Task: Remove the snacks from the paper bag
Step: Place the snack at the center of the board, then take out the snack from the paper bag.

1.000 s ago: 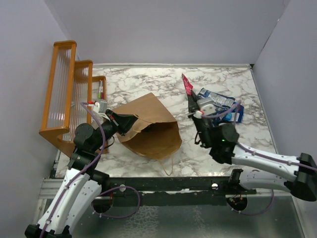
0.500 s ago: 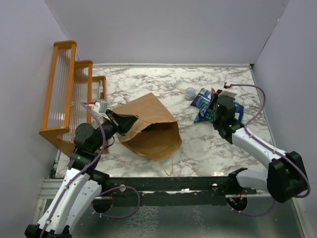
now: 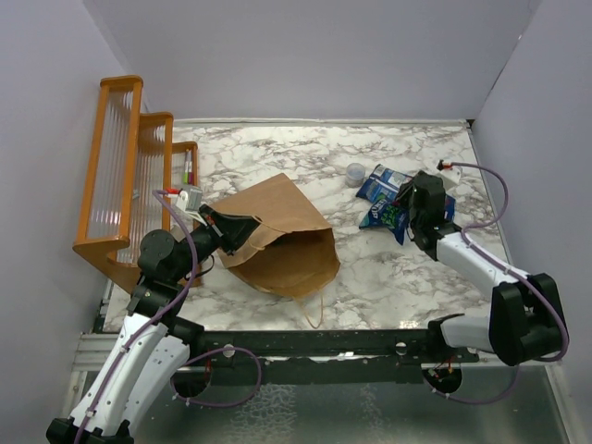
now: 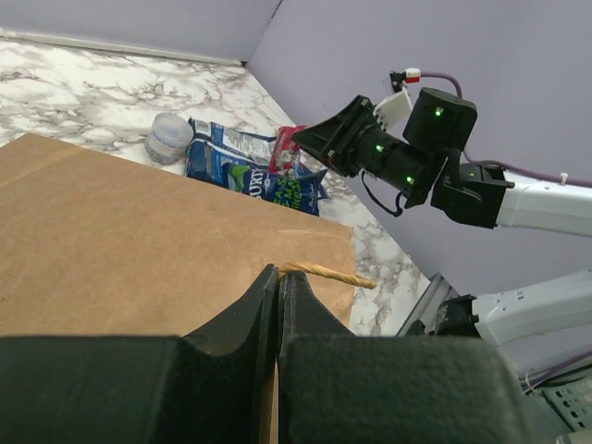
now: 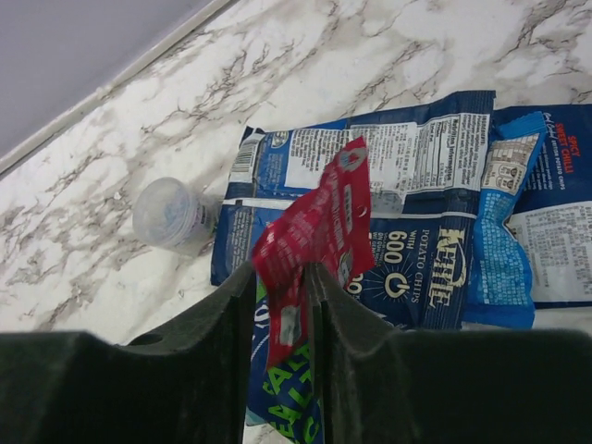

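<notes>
The brown paper bag [image 3: 282, 236] lies on its side on the marble table, mouth toward the near edge. My left gripper [image 3: 255, 229] is shut on its rim by a twisted handle [image 4: 319, 271]; the jaws meet in the left wrist view [image 4: 279, 274]. My right gripper [image 3: 407, 203] is opening to let go of a red snack packet [image 5: 314, 231] just above a pile of blue packets [image 5: 435, 185] and a teal-green one [image 5: 287, 398]. The pile [image 3: 381, 190] lies at the right back of the table. The bag's inside is partly hidden.
A small clear round plastic cup [image 3: 355, 172] stands just left of the packet pile, also in the right wrist view [image 5: 171, 215]. An orange wooden rack [image 3: 125, 166] stands at the left edge. Purple walls close in at the back and right.
My right arm has swung from beside the bag's mouth to the right back, carrying the red packet over the blue packets. My left gripper has kept its hold on the bag.
</notes>
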`<state>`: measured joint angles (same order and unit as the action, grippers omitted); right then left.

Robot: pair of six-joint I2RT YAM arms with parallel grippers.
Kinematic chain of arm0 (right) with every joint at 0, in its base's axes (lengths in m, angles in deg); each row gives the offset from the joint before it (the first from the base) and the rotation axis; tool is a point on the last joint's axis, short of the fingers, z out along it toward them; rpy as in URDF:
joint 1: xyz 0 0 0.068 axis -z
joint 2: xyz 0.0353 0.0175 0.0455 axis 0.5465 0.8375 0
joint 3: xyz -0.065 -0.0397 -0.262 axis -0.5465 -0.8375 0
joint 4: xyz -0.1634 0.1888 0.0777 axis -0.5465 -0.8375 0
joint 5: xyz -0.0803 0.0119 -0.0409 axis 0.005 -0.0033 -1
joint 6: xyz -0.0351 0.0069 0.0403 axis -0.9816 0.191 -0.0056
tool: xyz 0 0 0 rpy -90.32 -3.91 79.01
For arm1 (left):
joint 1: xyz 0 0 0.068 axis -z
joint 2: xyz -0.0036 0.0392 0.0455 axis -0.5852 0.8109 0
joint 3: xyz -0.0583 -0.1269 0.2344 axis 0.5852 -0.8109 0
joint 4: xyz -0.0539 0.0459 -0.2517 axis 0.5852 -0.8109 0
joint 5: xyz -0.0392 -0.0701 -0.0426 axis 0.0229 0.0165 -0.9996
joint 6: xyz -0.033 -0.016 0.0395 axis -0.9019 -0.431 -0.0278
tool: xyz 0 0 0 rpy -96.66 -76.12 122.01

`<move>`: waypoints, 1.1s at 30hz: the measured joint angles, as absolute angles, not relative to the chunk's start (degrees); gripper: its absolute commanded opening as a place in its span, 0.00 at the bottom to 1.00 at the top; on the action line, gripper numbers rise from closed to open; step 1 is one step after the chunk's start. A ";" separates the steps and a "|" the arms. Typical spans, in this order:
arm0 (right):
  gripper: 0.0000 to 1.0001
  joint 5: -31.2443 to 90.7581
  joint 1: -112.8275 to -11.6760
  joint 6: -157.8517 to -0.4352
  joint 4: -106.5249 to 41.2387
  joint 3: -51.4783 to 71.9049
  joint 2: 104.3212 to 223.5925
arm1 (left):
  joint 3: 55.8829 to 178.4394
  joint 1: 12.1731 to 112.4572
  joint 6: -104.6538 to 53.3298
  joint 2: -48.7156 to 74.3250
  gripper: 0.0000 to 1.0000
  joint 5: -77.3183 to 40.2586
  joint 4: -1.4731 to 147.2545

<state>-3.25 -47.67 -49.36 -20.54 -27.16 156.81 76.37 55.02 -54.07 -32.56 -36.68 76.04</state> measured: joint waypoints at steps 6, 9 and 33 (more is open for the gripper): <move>0.46 -3.12 -47.67 -49.31 -22.03 -27.68 151.36 | 76.37 55.02 -54.18 -32.52 0.00 -37.88 76.07; 0.52 -1.17 -47.67 -50.74 -20.47 -28.67 145.86 | 76.37 55.02 -54.16 -32.45 0.00 -38.08 76.09; 0.53 60.79 -83.45 -101.31 6.76 -37.83 139.72 | 76.37 55.02 -54.16 -31.68 0.00 -39.57 76.37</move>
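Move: The red snack is still between the right hand's fingertips, its middle about 2 cm ahead and 3 below, over the blue crisps bag some 7 cm down. The green-blue packet lies about 8 cm back and 7 left, 8 below; the clear tub 6 ahead and 15 left. The paper bag's mouth is roughly 36 cm left, 22 back, slightly higher. From the left hand, the red snack is about 20 ahead, 44 right and 19 below. Up first, some 8 cm, the right hand lifts clear while its fingers spread further, from a quarter to about half open, and let go of the red snack. Then it sweeps left and back towards the paper bag's mouth, ending about 28 cm left and 25 back, swinging counter-clockwise until the open fingers point left at the mouth. The left hand stays in place, shut on the bag's twisted handle. ##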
